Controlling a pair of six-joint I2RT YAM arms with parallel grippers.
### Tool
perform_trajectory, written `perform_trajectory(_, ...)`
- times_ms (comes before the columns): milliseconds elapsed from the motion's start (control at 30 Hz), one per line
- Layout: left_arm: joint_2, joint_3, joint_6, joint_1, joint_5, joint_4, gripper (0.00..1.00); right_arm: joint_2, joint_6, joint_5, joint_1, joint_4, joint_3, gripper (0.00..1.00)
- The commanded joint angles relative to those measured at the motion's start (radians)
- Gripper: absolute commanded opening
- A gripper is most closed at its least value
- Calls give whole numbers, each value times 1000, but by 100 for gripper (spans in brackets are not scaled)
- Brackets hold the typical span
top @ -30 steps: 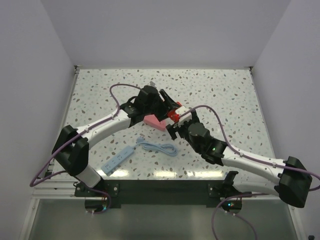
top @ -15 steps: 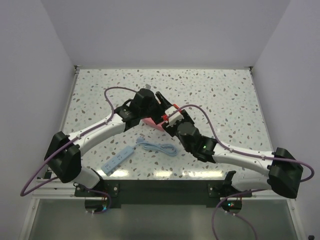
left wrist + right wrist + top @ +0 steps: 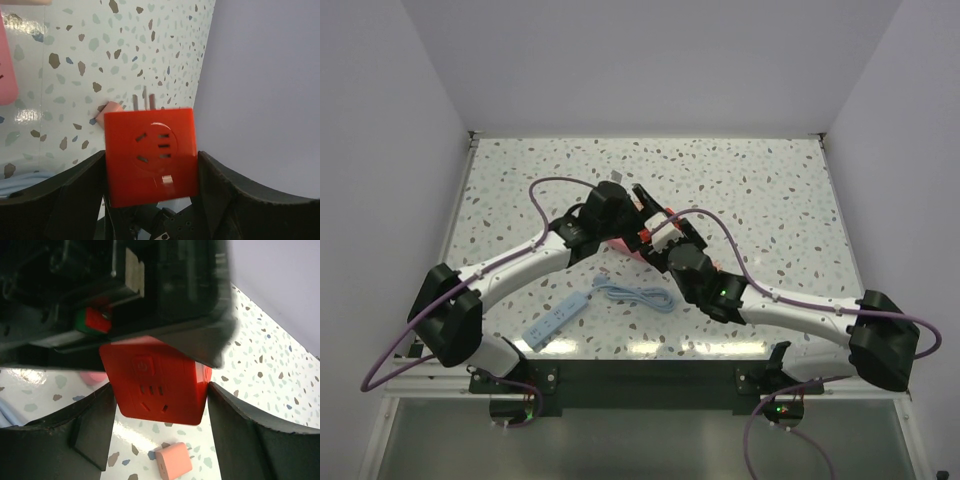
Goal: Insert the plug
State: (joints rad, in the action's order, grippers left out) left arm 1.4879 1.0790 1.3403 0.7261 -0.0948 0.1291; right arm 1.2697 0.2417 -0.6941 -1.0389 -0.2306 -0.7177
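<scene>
A bright red socket cube (image 3: 150, 155) hangs above the table between both grippers. My left gripper (image 3: 150, 162) has a finger at each side of it. In the right wrist view the same cube (image 3: 157, 385) sits under the left gripper's black body, and my right gripper (image 3: 161, 400) is closed on its two sides. A small salmon block lies on the speckled table below. The left wrist view shows the red cube's own prongs pointing away. From above, the grippers meet at the red cube (image 3: 646, 236).
A flat pink triangle (image 3: 620, 243) lies under the meeting grippers. A light blue power strip (image 3: 558, 320) and a coiled blue cable (image 3: 638, 296) lie near the front edge. Purple cables arc over both arms. White walls ring the table (image 3: 770, 190).
My right arm slid left toward the left gripper and its jaws closed onto the red cube. The left arm shifted slightly left, its jaws opening to let go of the cube.
</scene>
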Motion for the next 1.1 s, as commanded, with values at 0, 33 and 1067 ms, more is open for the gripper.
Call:
perform_trajectory(0, -35, 2, -10, 13, -131, -114, 80, -15, -10, -4, 3, -55, -14, 0)
perform_trajectory(33, -32, 4, -13, 10, -123, -114, 82, -27, -12, -2, 4, -53, -12, 0)
perform_trajectory(1067, -173, -269, -438, -221, -114, -356, 95, -84, -203, 571, 266, -59, 37, 0)
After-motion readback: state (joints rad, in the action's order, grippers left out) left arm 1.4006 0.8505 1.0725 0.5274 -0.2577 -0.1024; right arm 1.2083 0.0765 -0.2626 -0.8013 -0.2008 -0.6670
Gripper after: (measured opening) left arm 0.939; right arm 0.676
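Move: I have the red cube socket between both hands. The pink triangle lies about 8 cm to the left of my left hand, 3 cm farther out and some 15 cm below; from my right hand it is about 10 cm left and 4 cm out. The beige cube on its far end sits about 10 cm ahead of my right hand and 7 cm left, 12 cm down; the coiled cable lies some 11 cm back and 7 cm left, on the table. My left fingers open wide and let go of the red cube, then that hand draws off about 6 cm to the left, with a little forward and down, towards the pink triangle, its fingers tipping up slightly late on. My right hand keeps its grip on the cube, waits nearly still, then sinks about 2 cm and eases forward, rolling and tipping its fingers down, nearly 20 degrees in all. ##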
